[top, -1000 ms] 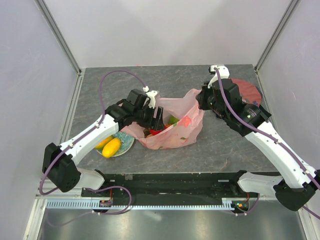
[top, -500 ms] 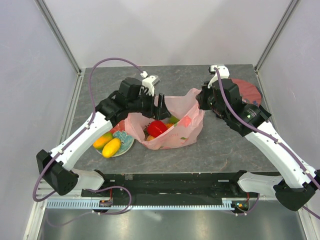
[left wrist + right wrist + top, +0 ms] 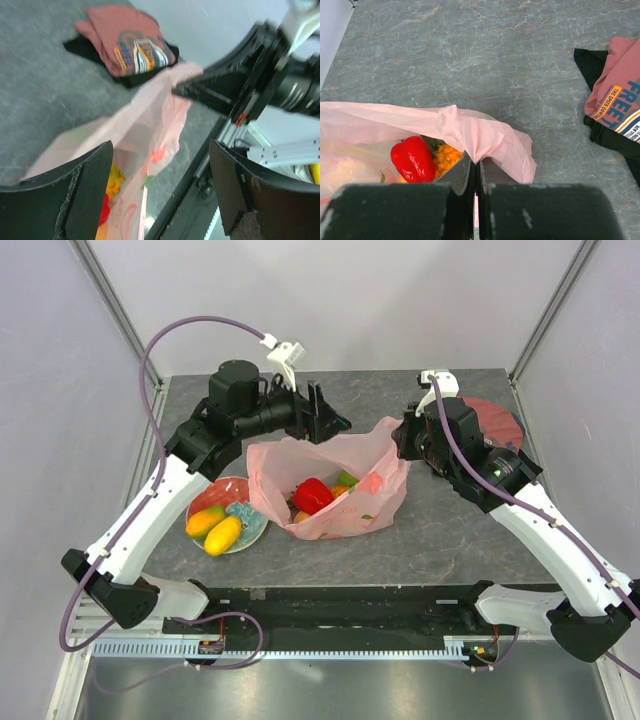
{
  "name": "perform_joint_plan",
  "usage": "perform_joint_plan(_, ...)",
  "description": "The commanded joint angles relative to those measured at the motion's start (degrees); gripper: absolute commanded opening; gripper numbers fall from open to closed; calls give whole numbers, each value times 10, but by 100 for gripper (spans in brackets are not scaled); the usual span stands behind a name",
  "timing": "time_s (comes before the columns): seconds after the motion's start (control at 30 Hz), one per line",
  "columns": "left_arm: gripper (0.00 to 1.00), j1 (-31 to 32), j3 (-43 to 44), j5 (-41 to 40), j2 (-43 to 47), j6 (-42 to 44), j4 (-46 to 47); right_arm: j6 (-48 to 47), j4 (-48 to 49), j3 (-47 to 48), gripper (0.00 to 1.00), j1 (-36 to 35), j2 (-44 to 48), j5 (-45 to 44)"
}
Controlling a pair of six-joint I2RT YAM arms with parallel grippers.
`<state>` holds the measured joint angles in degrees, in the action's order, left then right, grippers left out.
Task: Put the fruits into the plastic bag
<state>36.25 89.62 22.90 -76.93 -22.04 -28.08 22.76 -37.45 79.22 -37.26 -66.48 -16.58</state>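
The pale-pink plastic bag (image 3: pixel 372 502) lies open at mid-table. Inside it are the red pepper (image 3: pixel 312 495), a green fruit (image 3: pixel 346 479) and the orange pineapple (image 3: pixel 445 156). My right gripper (image 3: pixel 400 445) is shut on the bag's right rim (image 3: pixel 480 135) and holds it up; the pepper (image 3: pixel 412 159) shows just left of its jaws (image 3: pixel 477 167). My left gripper (image 3: pixel 325 420) is open and empty, raised above the middle of the bag's far edge; in its wrist view (image 3: pixel 160 195) the bag (image 3: pixel 135 130) lies below. Two yellow mangoes (image 3: pixel 222 535) lie on the plate.
A red plate (image 3: pixel 246 520) with a blue-green pattern sits left of the bag. A folded dark-red printed T-shirt (image 3: pixel 497 422) lies at the back right, behind my right arm; it also shows in the right wrist view (image 3: pixel 615 107).
My left gripper has risen out of the bag and drawn back toward the far left. The right gripper and bag rim have not moved.
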Motion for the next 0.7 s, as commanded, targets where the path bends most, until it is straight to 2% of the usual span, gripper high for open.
perform_joint_plan(0.0, 84, -29, 60, -79, -15, -38, 23, 5, 3, 22, 0, 2, 9, -4)
perform_joint_plan(0.17, 82, -87, 60, -131, -7, -87, 4, 6, 2, 22, 0, 2, 13, -9)
perform_joint_plan(0.33, 82, -142, 37, -189, 18, -87, -46, 5, -1, 23, 0, 2, 14, -15)
perform_joint_plan(0.57, 82, -254, -52, -209, 77, -71, -94, 4, 0, 23, 0, 2, 10, -13)
perform_joint_plan(0.67, 82, -282, -99, -226, 101, -62, -108, 5, -1, 23, 0, 2, 8, -10)
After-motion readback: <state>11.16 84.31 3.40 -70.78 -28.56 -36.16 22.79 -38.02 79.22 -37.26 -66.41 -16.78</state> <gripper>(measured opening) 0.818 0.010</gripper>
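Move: The yellow mango on the plate lies about 28 cm to the left of the empty left hand, 8 cm back and some 33 cm below. The orange-green mango is 3 cm farther left and 4 cm farther out than it. The bag's middle is almost straight beneath the left hand, about 30 cm down, with the red pepper in it 3 cm back and 4 cm left. From the right hand, the yellow mango is roughly 42 cm left, 11 cm back and 28 cm down. The bag, with the pepper already in it, is left behind: the left hand swings some 20 cm left and 9 cm forward, still high and wide open, towards the plate's side. It rises slightly, then sinks about 6 cm as the forward part dies out, the wrist turning some 45 degrees counter-clockwise. The right hand stays put and keeps its pinch on the bag's rim. ##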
